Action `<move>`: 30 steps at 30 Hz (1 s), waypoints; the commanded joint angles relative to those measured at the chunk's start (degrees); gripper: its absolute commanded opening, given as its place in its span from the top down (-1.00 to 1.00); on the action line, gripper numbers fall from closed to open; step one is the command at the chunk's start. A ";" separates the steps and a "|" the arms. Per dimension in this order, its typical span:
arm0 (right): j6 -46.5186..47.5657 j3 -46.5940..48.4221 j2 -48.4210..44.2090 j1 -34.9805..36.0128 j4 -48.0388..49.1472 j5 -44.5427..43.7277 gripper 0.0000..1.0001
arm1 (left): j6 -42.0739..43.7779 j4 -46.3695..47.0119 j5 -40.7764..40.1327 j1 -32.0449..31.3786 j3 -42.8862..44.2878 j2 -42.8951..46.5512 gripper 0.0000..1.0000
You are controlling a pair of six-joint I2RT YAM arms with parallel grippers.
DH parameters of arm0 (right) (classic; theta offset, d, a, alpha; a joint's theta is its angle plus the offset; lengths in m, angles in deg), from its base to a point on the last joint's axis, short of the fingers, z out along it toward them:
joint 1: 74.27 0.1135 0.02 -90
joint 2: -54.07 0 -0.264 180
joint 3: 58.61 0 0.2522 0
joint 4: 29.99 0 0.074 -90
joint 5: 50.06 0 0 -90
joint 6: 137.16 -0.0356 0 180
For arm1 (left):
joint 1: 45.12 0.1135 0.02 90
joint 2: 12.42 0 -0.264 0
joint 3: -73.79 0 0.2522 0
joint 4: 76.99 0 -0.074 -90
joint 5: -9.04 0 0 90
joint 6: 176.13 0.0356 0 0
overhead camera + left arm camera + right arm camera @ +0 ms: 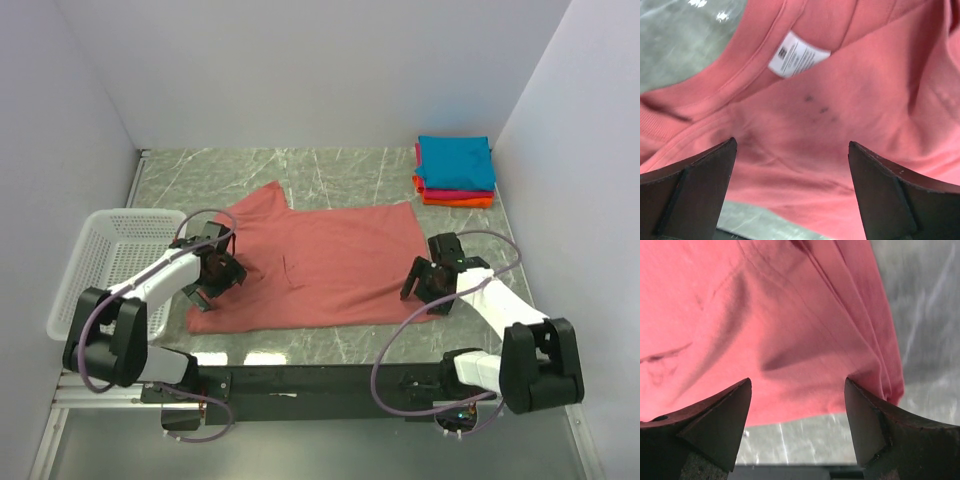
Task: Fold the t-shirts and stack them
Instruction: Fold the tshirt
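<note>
The salmon t-shirt (320, 265) lies spread flat in the middle of the table, collar to the left. My left gripper (213, 268) is open over the shirt's collar end; the left wrist view shows the shirt (840, 115) with its white neck label (797, 54) between the spread fingers (700, 175). My right gripper (428, 285) is open over the shirt's right hem; the right wrist view shows the hem corner (885, 385) between its fingers (875, 425). A stack of folded t-shirts (455, 170), teal on top of magenta and orange, sits at the far right.
A white mesh basket (115, 260) stands at the left edge of the table, beside the left arm. White walls close in the back and both sides. The grey marble tabletop (330, 170) shows beyond the shirt.
</note>
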 commanded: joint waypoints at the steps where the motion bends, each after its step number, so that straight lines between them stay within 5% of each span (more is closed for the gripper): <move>1: -1.14 1.76 -4.74 0.36 -4.59 0.52 -0.63 | -1.93 -6.18 -5.63 -1.60 1.62 4.98 -0.99; 9: 2.56 10.47 -6.35 0.45 1.20 3.06 -0.63 | 3.26 2.18 -3.27 -4.95 13.31 0.89 -0.99; 19: 1.07 12.67 7.36 0.45 12.19 7.63 -0.63 | 7.92 10.53 1.40 -5.83 21.04 -13.45 -0.99; 30: 1.15 18.91 19.93 0.45 12.73 0.35 -0.63 | 11.08 13.44 -2.20 -5.92 31.50 -26.80 -0.99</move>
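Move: The t-shirt lies spread under both low, open hands: its middle is about 24 cm right and 5 cm ahead of the left hand, and about 27 cm left and 7 cm ahead of the right. The shirt's far-right corner is some 21 cm ahead and 3 cm left of the right hand; the folded stack sits 30 cm ahead, 8 cm right. The basket stands roughly 25 cm left and 2 cm ahead of the left hand. Both open hands hop forward 11–15 cm, about 8 high, the left veering right, back down over the t-shirt. ##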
